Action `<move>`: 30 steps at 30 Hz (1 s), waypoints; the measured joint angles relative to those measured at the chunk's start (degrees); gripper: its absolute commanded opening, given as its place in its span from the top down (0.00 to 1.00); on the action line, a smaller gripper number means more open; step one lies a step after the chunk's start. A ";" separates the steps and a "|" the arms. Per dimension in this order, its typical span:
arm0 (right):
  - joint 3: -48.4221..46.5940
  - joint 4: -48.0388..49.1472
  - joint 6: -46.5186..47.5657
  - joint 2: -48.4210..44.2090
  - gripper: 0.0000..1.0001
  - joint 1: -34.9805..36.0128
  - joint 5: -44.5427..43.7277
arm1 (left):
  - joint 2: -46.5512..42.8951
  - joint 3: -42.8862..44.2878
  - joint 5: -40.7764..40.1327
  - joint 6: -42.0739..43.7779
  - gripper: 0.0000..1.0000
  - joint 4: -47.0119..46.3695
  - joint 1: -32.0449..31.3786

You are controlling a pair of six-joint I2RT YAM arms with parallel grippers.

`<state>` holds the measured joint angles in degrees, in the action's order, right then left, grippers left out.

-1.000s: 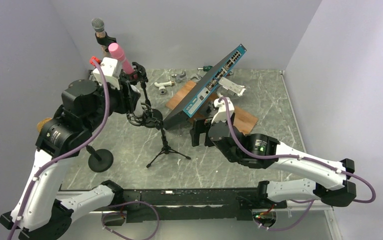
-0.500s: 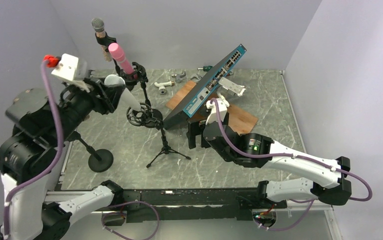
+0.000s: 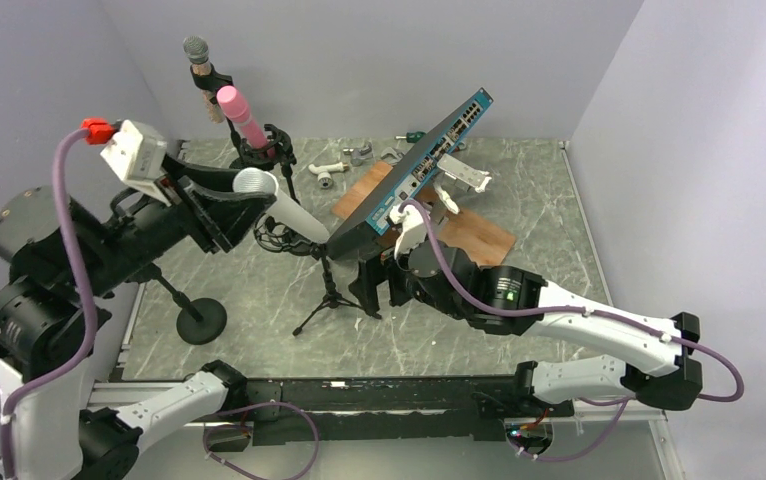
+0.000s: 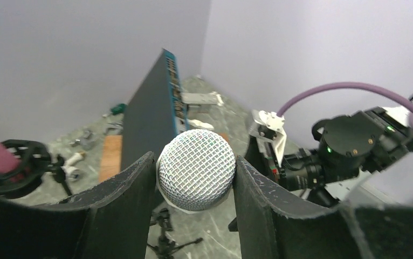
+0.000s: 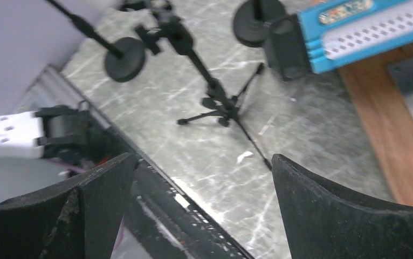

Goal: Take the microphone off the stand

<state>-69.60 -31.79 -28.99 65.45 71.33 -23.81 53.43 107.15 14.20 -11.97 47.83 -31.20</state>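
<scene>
My left gripper (image 3: 242, 195) is shut on a white microphone (image 3: 284, 208) with a silver mesh head. The head shows between the fingers in the left wrist view (image 4: 196, 168), where the gripper (image 4: 196, 162) clamps it from both sides. The microphone is tilted, its tail end down by the black shock mount (image 3: 281, 238) on top of the small tripod stand (image 3: 331, 292). I cannot tell whether the tail still touches the mount. My right gripper (image 3: 381, 290) is open and empty, just right of the tripod. In the right wrist view (image 5: 204, 210) the tripod (image 5: 215, 102) lies ahead of it.
A pink microphone (image 3: 240, 114) and a grey-headed one (image 3: 196, 50) stand at the back left. A round-base stand (image 3: 201, 320) is at front left. A blue network switch (image 3: 414, 170) leans on a wooden board (image 3: 487, 240); small fittings (image 3: 327, 172) lie behind.
My left arm has risen and swung left, pulling the white microphone up and tilting it away from the shock mount. My right gripper has moved left, close to the tripod stand.
</scene>
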 measured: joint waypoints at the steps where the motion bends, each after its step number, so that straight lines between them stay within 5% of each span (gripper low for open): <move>1: 0.00 1.18 0.44 -0.39 0.00 0.00 1.97 | 0.55 -0.02 1.42 -0.50 1.00 0.07 0.00; 11: 2.56 12.02 3.56 -6.97 0.02 0.00 11.02 | 4.37 -4.94 15.28 -6.14 1.00 -1.36 0.00; 20: 7.54 19.82 6.36 -8.24 0.26 0.00 19.15 | 6.10 -12.57 24.79 -12.48 1.00 -8.13 0.00; 23: 7.61 20.74 6.67 -8.24 0.45 0.00 19.85 | 6.32 -13.97 26.25 -13.62 1.00 -9.55 0.00; 28: 8.39 21.68 7.72 -8.24 0.96 -0.02 19.76 | 6.27 -15.30 27.80 -15.23 1.00 -11.72 0.00; 29: 8.50 21.90 8.24 -8.24 1.00 0.31 20.17 | 6.29 -15.58 27.78 -15.72 1.00 -12.07 0.00; 30: 8.57 21.86 8.46 -8.24 1.00 0.74 20.06 | 6.38 -15.87 27.85 -16.06 0.89 -12.26 0.00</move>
<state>-61.04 -9.93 -20.53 57.21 72.07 -3.75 59.81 91.29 42.04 -28.03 35.57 -31.20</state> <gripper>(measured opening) 0.227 0.537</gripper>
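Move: The left hand already holds the white microphone just below its silver head, body hanging down. The open right gripper, where it is being taken, lies about 14 cm to the left hand's right, 2 cm ahead and 25 cm lower; the emptied tripod mount is 10 cm ahead, 2 cm left and 25 cm down, and the pink microphone 25 cm ahead, 8 cm left and 15 cm down. From the right hand the white microphone's middle is level fore-and-aft, some 13 cm left and 19 cm up. Rightward and down, the left hand brings the white microphone about 9 cm across towards the right gripper, turning clockwise roughly 30 degrees and tipping its fingers down as it keeps its hold, then eases off. The right hand comes up to meet it, also back and a little left, turning counter-clockwise, and once nearly still closes its wide-open fingers to pinch the lower body. ##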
